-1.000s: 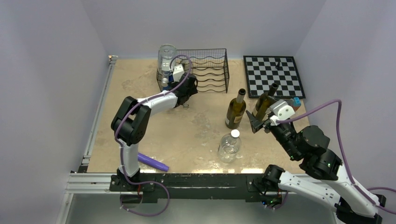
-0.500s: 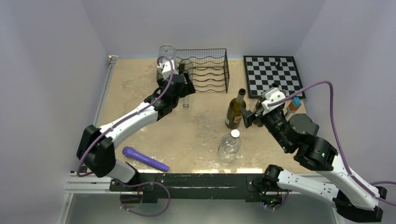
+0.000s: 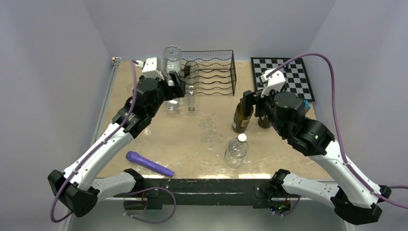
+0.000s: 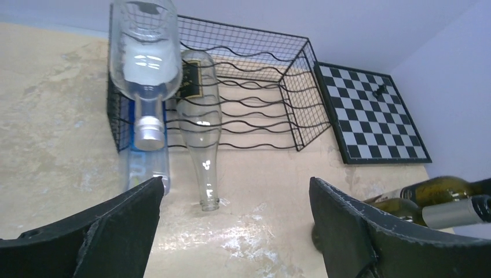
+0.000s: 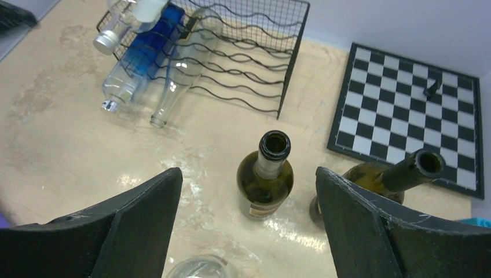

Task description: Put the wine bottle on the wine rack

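The black wire wine rack [image 3: 214, 71] stands at the back of the table. A dark green wine bottle [image 3: 241, 118] stands upright in front of it, seen from above in the right wrist view [image 5: 268, 180]. A second green bottle [image 5: 379, 182] stands just to its right. My right gripper [image 3: 253, 107] hovers open over these two, its fingers wide apart [image 5: 249, 184] and touching neither. My left gripper [image 3: 177, 83] is open and empty [image 4: 236, 194] in front of the rack's left end. There a clear glass bottle [image 4: 200, 124] lies in the rack [image 4: 255, 87], neck down on the table.
A clear bottle [image 3: 172, 57] lies on top of the rack's left end and a bluish bottle [image 4: 145, 168] below it. A chessboard [image 3: 283, 77] with one dark piece lies at the back right. A plastic water bottle [image 3: 236, 150] and a purple object [image 3: 150, 163] are near the front.
My left gripper opened and drew back from the clear glass bottle, leaving it lying in the rack. My right gripper swung left and forward over the green bottles.
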Available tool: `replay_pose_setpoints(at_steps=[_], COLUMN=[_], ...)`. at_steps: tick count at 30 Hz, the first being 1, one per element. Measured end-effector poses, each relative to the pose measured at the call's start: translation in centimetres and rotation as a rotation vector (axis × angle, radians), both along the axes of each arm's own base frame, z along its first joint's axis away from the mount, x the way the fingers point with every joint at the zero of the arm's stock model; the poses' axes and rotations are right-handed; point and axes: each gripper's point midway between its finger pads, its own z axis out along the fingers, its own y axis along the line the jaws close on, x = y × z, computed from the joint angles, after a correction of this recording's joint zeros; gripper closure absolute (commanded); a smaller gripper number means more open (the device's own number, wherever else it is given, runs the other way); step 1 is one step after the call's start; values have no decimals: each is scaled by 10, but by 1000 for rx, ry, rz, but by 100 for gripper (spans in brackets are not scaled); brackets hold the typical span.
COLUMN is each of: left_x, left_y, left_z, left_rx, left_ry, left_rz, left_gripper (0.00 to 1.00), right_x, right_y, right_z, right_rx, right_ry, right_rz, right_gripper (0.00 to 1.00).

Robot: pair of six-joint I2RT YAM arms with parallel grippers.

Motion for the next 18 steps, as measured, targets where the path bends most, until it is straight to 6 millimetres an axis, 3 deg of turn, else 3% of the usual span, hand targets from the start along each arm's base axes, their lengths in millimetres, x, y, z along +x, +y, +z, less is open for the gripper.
replay_pose_setpoints(at_steps=[2, 5, 11, 18], left_x=[3, 5, -1, -5], left_y=[11, 22, 12, 4], left_z=[10, 27, 60, 53], left_rx=[-4, -16, -42, -33], left_ry=[7, -4, -52, -18], left_rz=[13, 21, -60, -122], left_gripper=[1, 1, 1, 1], right_x=[6, 11, 22, 33], right_y=[1, -2, -6, -5], right_z=[-7, -26, -59, -82], right_rx=[11, 8, -8, 0], right_ry=[48, 131, 266, 316], right_rz=[-26, -61, -118, -113], right_gripper=[14, 26, 31, 42])
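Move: Straight ahead of the right hand, by about 7 cm, stands the nearer wine bottle, its middle some 22 cm lower and its mouth some 8 cm below the hand. The second wine bottle stands about 11 cm to the right of it and 2 cm farther out; the clear bottle, 14 cm nearer and 2 cm to its left. The wine rack's middle lies roughly 30 cm ahead of the hand and 20 cm left. From the left hand the nearer bottle is some 28 cm right and 2 cm back. Sinking about 8 cm and edging some 3 cm forward, the empty right hand comes down towards the nearer wine bottle's mouth. Its fingers tip down by nearly 20 degrees and narrow from wide open to a bit over half, just short of the neck, with no contact to be seen. The empty left hand rises some 5 cm beside the rack. ##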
